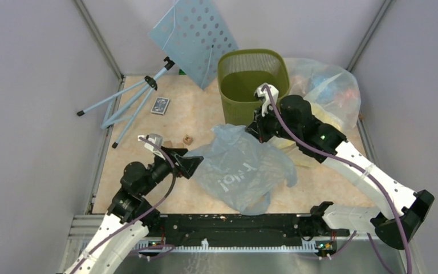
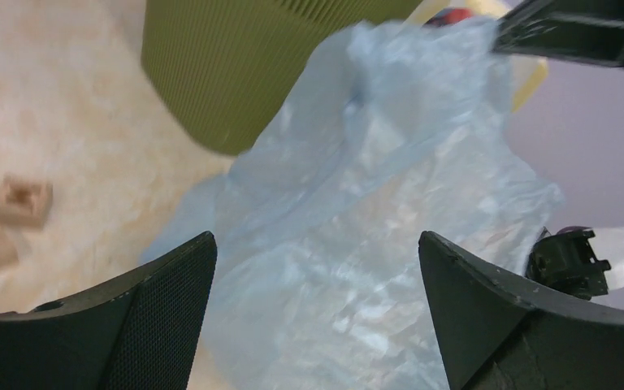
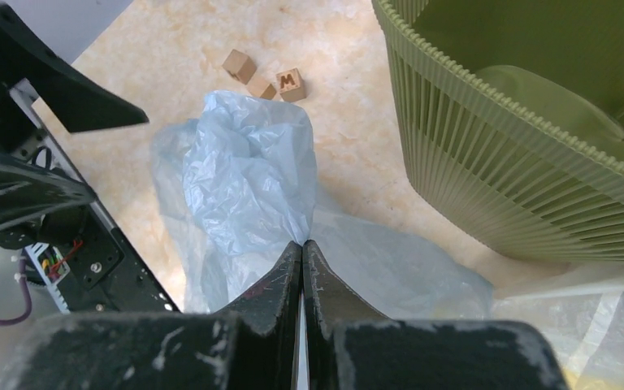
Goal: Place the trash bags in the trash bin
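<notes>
The trash bag point(image 1: 239, 168), pale blue crinkly film with white lettering, hangs from my right gripper over the table in front of the olive-green trash bin point(image 1: 254, 80). My right gripper point(image 1: 258, 127) is shut on the bag's far edge, just in front of the bin wall. In the right wrist view the film point(image 3: 244, 175) rises in a peak to the closed tips point(image 3: 302, 244), with the bin point(image 3: 528, 154) to the right. My left gripper point(image 1: 191, 162) stands wide open at the bag's left edge. In the left wrist view the bag point(image 2: 357, 219) fills the space ahead of the gripper point(image 2: 317, 244), and the bin point(image 2: 227, 65) stands behind it.
A clear-yellowish bag with colourful contents point(image 1: 331, 91) sits right of the bin. A light-blue perforated panel point(image 1: 197, 37) leans at the back, with a blue tripod point(image 1: 131, 103) and a card box point(image 1: 160, 105) to the left. Small wooden blocks point(image 1: 188, 138) point(image 3: 291, 81) lie near the trash bag.
</notes>
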Robot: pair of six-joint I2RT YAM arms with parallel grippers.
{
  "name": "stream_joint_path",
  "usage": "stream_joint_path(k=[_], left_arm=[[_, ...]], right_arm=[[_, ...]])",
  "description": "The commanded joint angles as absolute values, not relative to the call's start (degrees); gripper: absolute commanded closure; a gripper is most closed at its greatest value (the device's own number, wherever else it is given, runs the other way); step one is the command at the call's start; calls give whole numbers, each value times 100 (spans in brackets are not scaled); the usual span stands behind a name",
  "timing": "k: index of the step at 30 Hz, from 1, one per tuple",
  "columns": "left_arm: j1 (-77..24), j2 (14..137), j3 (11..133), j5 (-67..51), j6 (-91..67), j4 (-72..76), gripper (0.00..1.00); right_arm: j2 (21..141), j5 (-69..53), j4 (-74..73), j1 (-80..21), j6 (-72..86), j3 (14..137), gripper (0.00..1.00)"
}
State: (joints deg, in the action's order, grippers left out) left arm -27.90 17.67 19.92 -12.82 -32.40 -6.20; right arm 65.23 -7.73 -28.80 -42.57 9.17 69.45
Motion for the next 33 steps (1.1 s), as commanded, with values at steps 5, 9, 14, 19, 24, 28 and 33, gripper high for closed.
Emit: stream_joint_path(k=[5, 9, 14, 19, 24, 28, 33], left_arm=[[-2794, 3034, 3060, -2614, -1794, 260, 8], [-2801, 3862, 3318, -3173, -1699, 442, 12], [-2815, 4277, 3277, -3293, -1715, 919, 14], [-2867, 4666, 3223, -3865, -1940, 1538, 32], [-2903, 4921, 3400, -4199, -2048, 1870, 73], [-2962, 5210, 3741, -4536, -2455, 2431, 100], [-3077, 5754, 4778, -4432, -2613, 2380, 100]], right_arm=[[6477, -1072, -2742, -4212, 991, 7199, 100], [6456, -1097, -2767, -4218, 1013, 7281, 100], [6428, -1124, -2829, -4219, 1045, 7345, 100], [6373, -1125, -2862, -4218, 1060, 7426, 100], [6317, -1160, -3124, -4219, 1063, 7718, 100], [6242, -1003, -3462, -4218, 1028, 8154, 100], [6341, -641, -4104, -4223, 696, 9036, 100]])
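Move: The near upper edge of the blue bag hangs some 8 cm to the right of the open left gripper, about 2 cm ahead and 2 cm higher. The right gripper, still pinching the bag, has that edge roughly 9 cm to its left, 3 cm back and 5 cm below. From the left gripper, the trash bin stands about 26 cm ahead and 19 cm right, its middle 7 cm lower; the wooden blocks lie some 20 cm ahead, 6 cm left and 15 cm down. Bring the left gripper up about 5 cm and across to the right towards the bag's edge, dipping slightly on the way and turning some 30 degrees clockwise, then shut its fingers to pinch the film. Keep the right gripper's pinch nearly in place until then, and finally raise both hands together, the right by about 7 cm. ##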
